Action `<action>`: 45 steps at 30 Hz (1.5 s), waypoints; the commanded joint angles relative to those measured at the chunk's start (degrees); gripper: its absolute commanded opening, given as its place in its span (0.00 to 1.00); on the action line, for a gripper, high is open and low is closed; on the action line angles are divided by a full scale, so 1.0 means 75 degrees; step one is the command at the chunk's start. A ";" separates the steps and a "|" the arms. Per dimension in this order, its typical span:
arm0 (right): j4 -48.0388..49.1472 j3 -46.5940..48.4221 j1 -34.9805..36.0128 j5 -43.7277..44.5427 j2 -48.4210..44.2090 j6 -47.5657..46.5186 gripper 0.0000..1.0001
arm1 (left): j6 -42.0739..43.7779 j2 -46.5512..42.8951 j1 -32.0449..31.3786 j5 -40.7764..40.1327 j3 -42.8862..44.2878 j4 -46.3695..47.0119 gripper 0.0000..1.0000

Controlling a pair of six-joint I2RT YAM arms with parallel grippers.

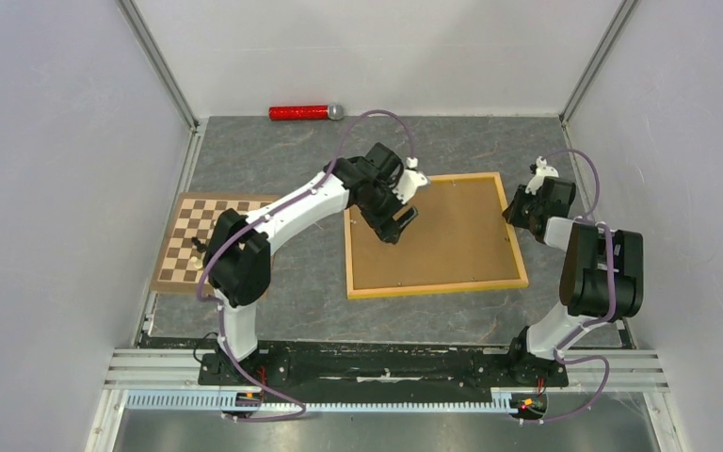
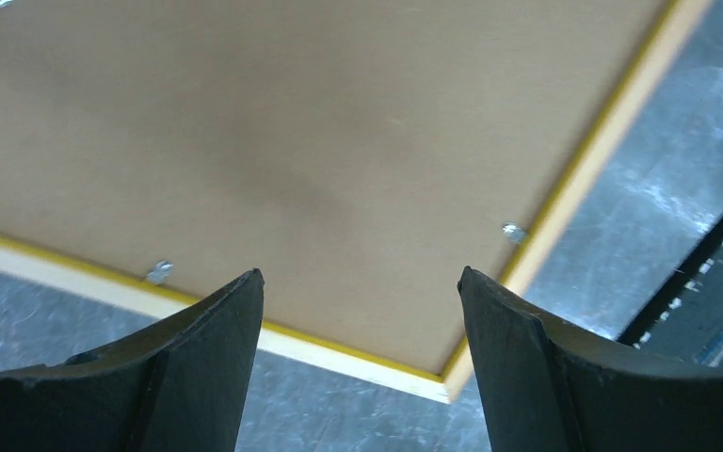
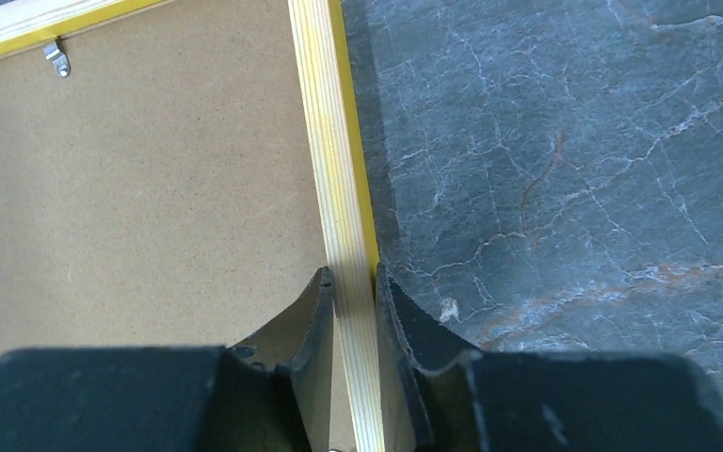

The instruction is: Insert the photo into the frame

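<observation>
The frame point(image 1: 438, 286), yellow-orange wood, lies flat at mid-table, back side up, with a brown backing board point(image 1: 452, 235) filling it. The photo is hidden. My left gripper point(image 1: 401, 224) hovers open over the board's left part. In the left wrist view its fingers point(image 2: 361, 275) spread wide above a frame corner point(image 2: 350, 363), with nothing between them. My right gripper point(image 1: 511, 213) is at the frame's right side. In the right wrist view it point(image 3: 351, 271) is shut on the frame's rail point(image 3: 334, 141), one finger over the board point(image 3: 151, 207), the other outside.
A brown-and-cream chessboard point(image 1: 198, 240) lies at the left with a few small pieces on it. A red cylinder with a silver end point(image 1: 301, 113) rests by the back wall. Small metal tabs point(image 2: 159, 272) sit along the board's edge. Enclosure walls stand close on both sides.
</observation>
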 commanded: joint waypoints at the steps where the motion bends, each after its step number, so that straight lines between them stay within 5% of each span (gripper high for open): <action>1: 0.0449 0.0286 0.0060 0.0434 0.0174 0.0815 0.00 | 0.0426 0.0061 -0.0441 0.0299 0.0519 -0.0129 0.83; 24: 0.0646 0.1156 0.0530 0.0307 0.1131 0.1556 0.04 | 0.1510 0.1194 -0.2307 -0.0755 0.0472 0.0294 0.77; 29: 0.0581 0.1167 0.0542 0.0231 0.1191 0.1514 0.15 | 0.1686 0.1366 -0.2351 -0.0806 0.0535 0.0376 0.75; 37: 0.0129 0.1387 0.0534 -0.0300 0.0728 0.1110 0.52 | 0.1727 0.1184 -0.2345 -0.1215 0.0439 0.0599 0.75; 45: -0.0490 0.1339 0.0531 -0.0269 -0.0534 0.0290 0.69 | 0.1958 0.0972 -0.2350 -0.1265 0.0309 0.0613 0.79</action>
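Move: Still pinching the frame's right rail, the right hand has the far right corner about 11 cm ahead and 3 cm left of it. The left hand, open above the backing board, is going for the near rail some 10 cm back, 9 cm right and 9 cm below; a metal clip lies 8 cm back and 2 cm right of this hand, the near left corner 11 cm back and 10 cm left. Keeping its pinch on the right rail, the right hand drags the frame about 4.5 cm forward and slightly left with a slight clockwise turn, then opens and rises some 3 cm. Meanwhile the open left hand swings right and back, sinking about 6 cm and turning clockwise towards the near rail, then eases slightly forward, fingers staying wide. ##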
